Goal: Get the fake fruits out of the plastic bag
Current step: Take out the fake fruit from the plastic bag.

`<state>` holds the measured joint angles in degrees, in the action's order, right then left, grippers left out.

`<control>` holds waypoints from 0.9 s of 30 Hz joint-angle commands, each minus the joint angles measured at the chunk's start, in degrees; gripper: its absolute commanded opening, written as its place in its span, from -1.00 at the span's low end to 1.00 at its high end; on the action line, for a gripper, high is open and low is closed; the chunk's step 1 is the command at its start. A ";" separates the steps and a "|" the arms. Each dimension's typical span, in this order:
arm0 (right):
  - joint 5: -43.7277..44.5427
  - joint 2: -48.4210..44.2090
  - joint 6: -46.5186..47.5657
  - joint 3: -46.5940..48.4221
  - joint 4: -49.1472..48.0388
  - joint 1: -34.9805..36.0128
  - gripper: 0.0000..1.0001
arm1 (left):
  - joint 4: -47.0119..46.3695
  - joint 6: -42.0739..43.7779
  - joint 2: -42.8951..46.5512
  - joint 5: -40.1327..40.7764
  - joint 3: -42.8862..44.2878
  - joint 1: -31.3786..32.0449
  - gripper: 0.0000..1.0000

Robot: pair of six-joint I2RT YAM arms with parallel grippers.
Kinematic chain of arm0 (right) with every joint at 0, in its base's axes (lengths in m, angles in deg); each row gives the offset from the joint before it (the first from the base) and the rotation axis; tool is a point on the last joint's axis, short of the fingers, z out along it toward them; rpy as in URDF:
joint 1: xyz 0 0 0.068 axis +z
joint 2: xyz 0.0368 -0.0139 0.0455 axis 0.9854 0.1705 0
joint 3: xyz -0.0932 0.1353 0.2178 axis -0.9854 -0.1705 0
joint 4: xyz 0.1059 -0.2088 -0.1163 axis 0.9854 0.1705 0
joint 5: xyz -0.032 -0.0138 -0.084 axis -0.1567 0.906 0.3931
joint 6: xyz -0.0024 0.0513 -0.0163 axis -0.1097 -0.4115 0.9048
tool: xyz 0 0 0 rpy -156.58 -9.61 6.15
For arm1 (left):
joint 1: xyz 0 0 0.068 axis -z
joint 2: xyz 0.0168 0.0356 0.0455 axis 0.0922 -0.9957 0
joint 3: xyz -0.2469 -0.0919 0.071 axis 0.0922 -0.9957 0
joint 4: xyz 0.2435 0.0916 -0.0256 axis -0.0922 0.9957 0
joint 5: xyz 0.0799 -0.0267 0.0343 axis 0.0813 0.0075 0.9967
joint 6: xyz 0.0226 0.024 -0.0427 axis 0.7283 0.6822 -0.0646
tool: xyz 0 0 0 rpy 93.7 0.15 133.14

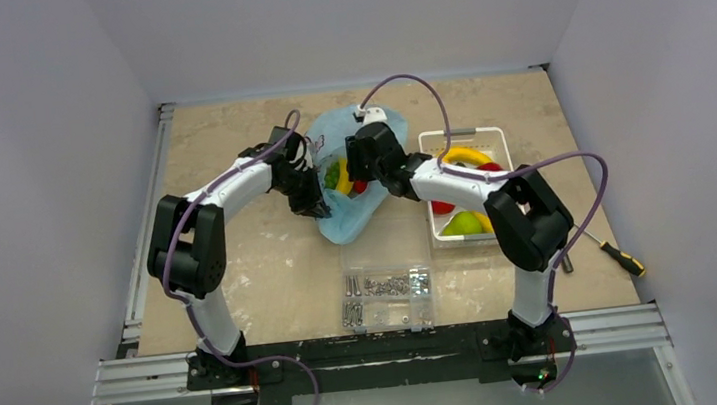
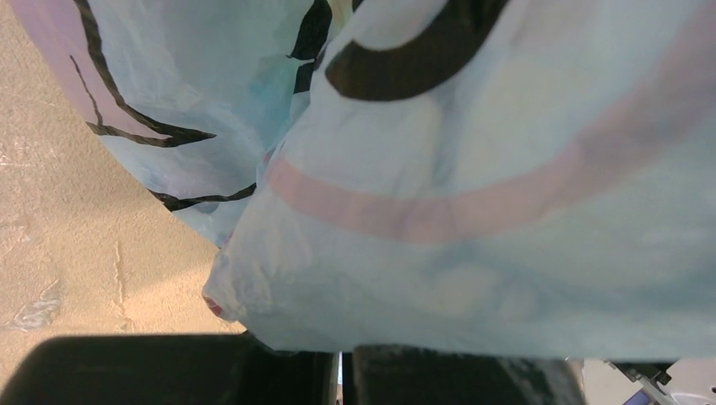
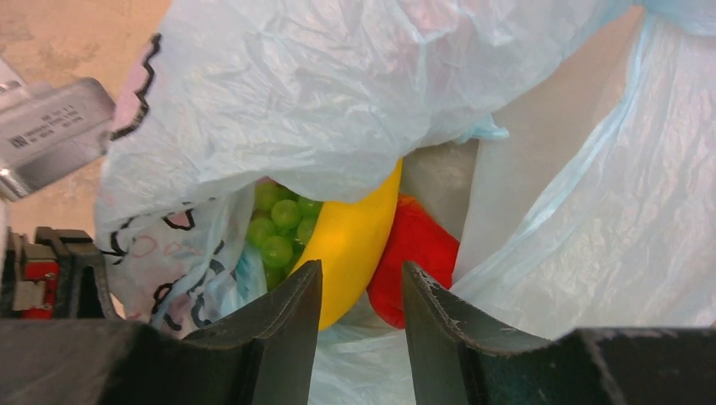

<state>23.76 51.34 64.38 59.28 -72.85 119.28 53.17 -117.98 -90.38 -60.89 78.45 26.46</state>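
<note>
The light-blue plastic bag lies at the table's middle back with its mouth held open. Its crinkled film with dark print fills the left wrist view. My left gripper is shut on the bag's left edge. My right gripper sits at the bag's mouth, jaws apart with nothing clamped between them. Just beyond its fingertips, inside the bag, lie a yellow fruit, a red fruit and a green grape bunch. The overhead view shows the same fruits as green, yellow and red spots.
A white slotted basket stands right of the bag, holding a yellow, a red and a green fruit. A clear compartment box of silver screws sits near the front middle. A screwdriver lies at the front right.
</note>
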 commanded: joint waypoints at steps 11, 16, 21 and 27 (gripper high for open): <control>-6.57 6.04 0.77 1.19 -3.71 -5.69 -0.19 | -0.36 -0.71 0.51 -1.67 2.18 0.53 -1.00; -8.54 5.68 1.99 -2.12 -4.95 -5.82 -0.02 | -0.51 -0.81 0.42 -1.97 2.18 0.54 -1.00; -10.16 6.66 3.67 -1.85 -4.78 -5.77 0.19 | -0.48 -0.69 0.33 -1.96 2.19 0.52 -1.00; -5.63 2.10 5.05 0.39 0.34 -4.95 0.26 | -0.46 -0.63 0.42 -1.79 2.18 0.59 -1.00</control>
<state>15.46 58.26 66.85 57.13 -75.51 113.20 53.23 -117.96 -90.38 -61.61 78.52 26.48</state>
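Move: The red fruit lies in the open bag almost straight below the right hand, some 8 cm down, about 1 cm ahead and 1 cm to its right. The yellow fruit beside it is roughly 3 cm ahead and 3 cm left of the hand, and the green grapes about 3 cm ahead and 5 cm left, both some 7 cm down. From the left hand the red fruit lies about 4 cm ahead, 7 cm right and 3 cm lower. The left hand stays put, still pinching the bag's edge, while the right hand brings its left finger down close against the red fruit. The right hand first arcs forward and slightly up, swings about 3 cm right, then sinks into the bag, easing back a little, to end some 7 cm lower. On the way down its fingers spread well wider and tip about 7 degrees further down. ##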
